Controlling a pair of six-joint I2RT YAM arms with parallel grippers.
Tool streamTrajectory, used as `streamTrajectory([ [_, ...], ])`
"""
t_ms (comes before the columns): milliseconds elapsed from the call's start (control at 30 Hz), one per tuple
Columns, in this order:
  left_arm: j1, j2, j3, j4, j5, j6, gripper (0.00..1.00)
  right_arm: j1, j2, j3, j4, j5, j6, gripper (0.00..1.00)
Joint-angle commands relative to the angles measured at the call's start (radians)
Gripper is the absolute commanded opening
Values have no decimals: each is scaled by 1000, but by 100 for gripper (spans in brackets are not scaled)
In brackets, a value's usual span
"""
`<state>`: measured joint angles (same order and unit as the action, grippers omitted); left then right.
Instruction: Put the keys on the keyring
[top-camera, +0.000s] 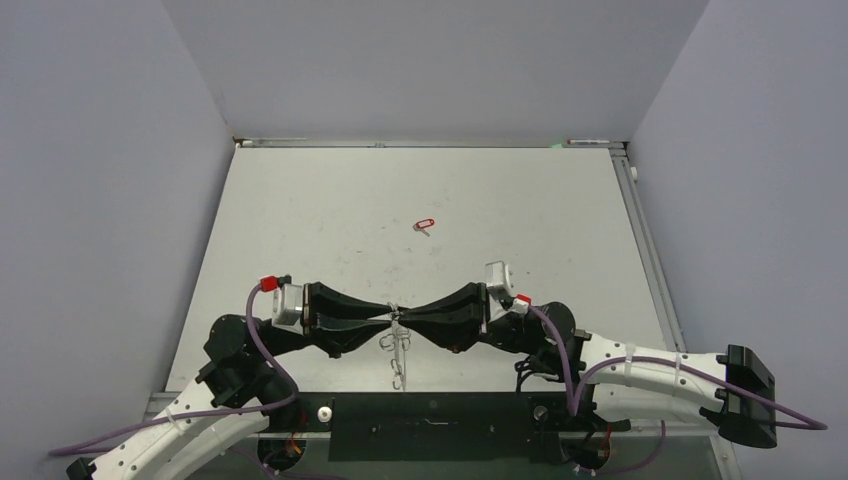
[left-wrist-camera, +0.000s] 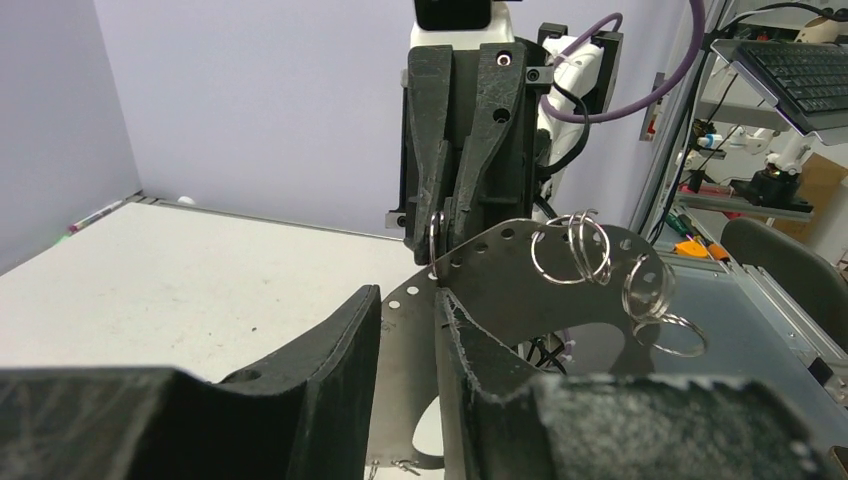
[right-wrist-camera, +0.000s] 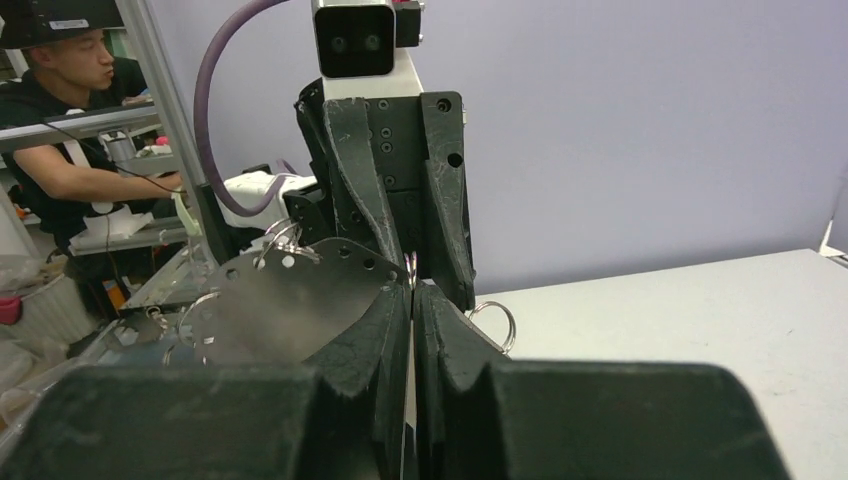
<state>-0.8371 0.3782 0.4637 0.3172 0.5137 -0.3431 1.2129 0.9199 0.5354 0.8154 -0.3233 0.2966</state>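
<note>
The keyring (top-camera: 398, 352), a flat pale hoop with wire loops on its rim, hangs between my two grippers above the table's near middle. My left gripper (top-camera: 391, 318) has its jaws a narrow gap apart with the hoop's band (left-wrist-camera: 520, 280) between them (left-wrist-camera: 410, 302). My right gripper (top-camera: 404, 318) faces it tip to tip, shut (right-wrist-camera: 412, 290) on a wire loop (left-wrist-camera: 436, 236) at the hoop's rim (right-wrist-camera: 290, 300). The key with the red tag (top-camera: 424, 225) lies alone on the table beyond the grippers. The plain dark grey key is out of view.
The white table (top-camera: 300, 230) is walled at the left, back and right, with a metal rail (top-camera: 645, 240) along its right edge. A black bar (top-camera: 430, 425) runs between the arm bases at the near edge.
</note>
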Motion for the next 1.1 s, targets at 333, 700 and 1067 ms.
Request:
streamTrajectory([
  [333,-3,-4,6,45,31,-31,21,-9,76,77,99,-107,60,5],
  [700,-3,-20,0,44,25,-34,15,-9,75,74,63,-108,50,5],
  [1067,-3,-31,7,21,26,-2,0,-10,97,92,26,-162,64,5],
])
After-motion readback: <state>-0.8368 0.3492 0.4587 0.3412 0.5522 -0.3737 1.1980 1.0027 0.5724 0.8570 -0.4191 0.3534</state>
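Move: The thin upright ring at the grey plate's edge sits about 2 cm to the left hand's right and 1 cm above it, level fore and aft. The right hand has that ring about 1 cm to its left and 1 cm up. From the left hand, the plate's middle is some 6 cm back, 2 cm right and 3 cm down, and the ring cluster roughly 5 cm back and 3 cm right, about level in height. Right hand carries the plate and ring about 1.5 cm left; left hand eases back similarly and closes on the ring. ##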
